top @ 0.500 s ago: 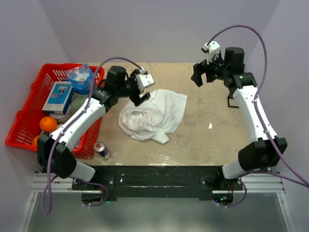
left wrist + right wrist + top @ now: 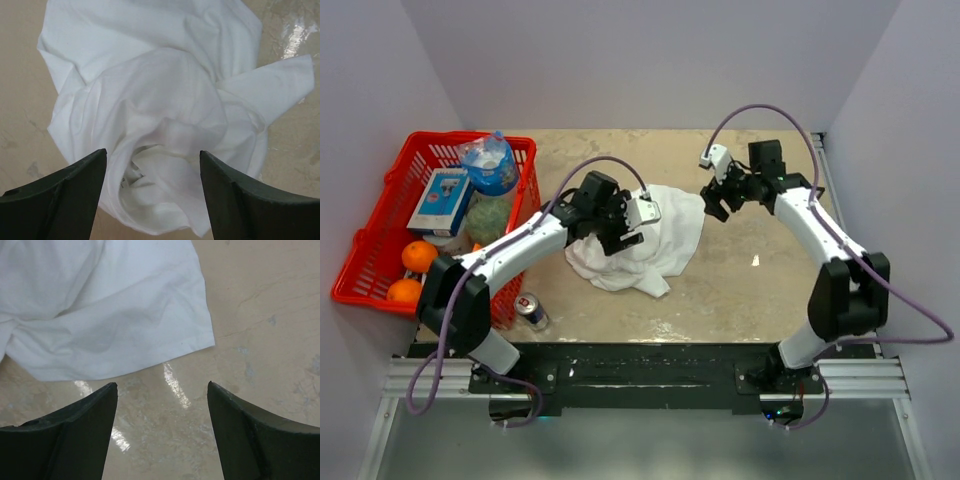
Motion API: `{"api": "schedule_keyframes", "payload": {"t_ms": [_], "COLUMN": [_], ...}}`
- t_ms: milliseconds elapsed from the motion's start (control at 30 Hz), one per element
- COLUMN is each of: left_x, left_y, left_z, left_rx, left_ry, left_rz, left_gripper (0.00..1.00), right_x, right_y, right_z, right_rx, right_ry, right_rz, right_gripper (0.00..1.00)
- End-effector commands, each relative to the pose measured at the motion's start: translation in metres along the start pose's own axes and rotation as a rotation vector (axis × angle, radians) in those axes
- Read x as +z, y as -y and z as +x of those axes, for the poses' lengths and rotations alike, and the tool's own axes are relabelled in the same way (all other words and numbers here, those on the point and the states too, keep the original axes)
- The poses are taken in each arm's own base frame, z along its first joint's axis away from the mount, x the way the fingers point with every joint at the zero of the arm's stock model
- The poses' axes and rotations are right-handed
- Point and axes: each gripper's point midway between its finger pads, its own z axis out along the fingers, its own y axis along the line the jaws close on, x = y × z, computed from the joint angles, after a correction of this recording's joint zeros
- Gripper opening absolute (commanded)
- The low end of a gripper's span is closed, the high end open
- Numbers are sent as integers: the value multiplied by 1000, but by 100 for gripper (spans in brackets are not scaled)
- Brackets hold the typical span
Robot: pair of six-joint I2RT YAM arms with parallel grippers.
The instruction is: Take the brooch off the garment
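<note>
The garment [image 2: 655, 240] is a white T-shirt lying crumpled in a heap on the beige table [image 2: 750, 290]. No brooch shows in any view; it is hidden. My left gripper [image 2: 616, 238] hovers over the heap's left part. In the left wrist view it [image 2: 152, 157] is open, its dark fingers [image 2: 75, 192] straddling the shirt's neck opening [image 2: 150, 165]. My right gripper [image 2: 718, 206] hangs at the shirt's far right edge. From the right wrist it [image 2: 162, 390] is open over bare table, with the hem of the garment [image 2: 110, 325] just beyond the fingertips.
A red basket [image 2: 380, 250] at the left holds oranges [image 2: 418, 256], a plastic bottle [image 2: 488, 165] and a blue-and-white box [image 2: 440, 200]. A drink can [image 2: 531, 312] lies near the front left table edge. Walls close in the back and sides.
Both arms have come in toward the shirt. The left gripper came down lower over the heap; the right dropped from the back right to the shirt's right edge.
</note>
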Motion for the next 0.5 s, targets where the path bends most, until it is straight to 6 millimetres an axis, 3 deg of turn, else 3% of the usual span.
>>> {"api": "schedule_keyframes", "payload": {"t_ms": [0, 133, 267, 400, 467], "left_x": [8, 20, 19, 22, 25], "left_y": [-35, -50, -67, -61, -54], "left_z": [-10, 6, 9, 17, 25], "left_rx": [-65, -140, -174, -170, -173], "left_ry": [-3, -57, -48, -62, -74], "left_rz": [-97, -95, -117, -77, -52], "left_gripper": [77, 67, 57, 52, 50], "right_x": [32, 79, 109, 129, 132], "right_y": [32, 48, 71, 86, 91], "right_z": [-4, 23, 42, 51, 45], "right_rx": [-41, -17, -13, -7, -11], "right_ry": [-9, -101, -159, -191, -185], "right_rz": [49, 58, 117, 130, 133], "right_gripper": [74, 73, 73, 71, 70]}}
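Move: The left hand heads for the folds on the garment's far left side, about 8 cm ahead, 2 cm left and 11 cm below; the garment's middle is 5 cm ahead, 4 cm right, and the drink can 14 cm back, 19 cm left, both about 12 cm below. From the right hand, the garment's far right corner is some 11 cm straight ahead and 17 cm below. The brooch can't be made out. The right hand swoops down some 14 cm while reaching about 10 cm forward to the garment's far right corner, its fingers still well open and its left side dipping slightly. Meanwhile the left hand glides about 6 cm forward over the heaped cloth, drifting left and sinking a little as the wrist turns some 10 degrees counter-clockwise and the fingers close from wide to about half open, above the far left folds. ##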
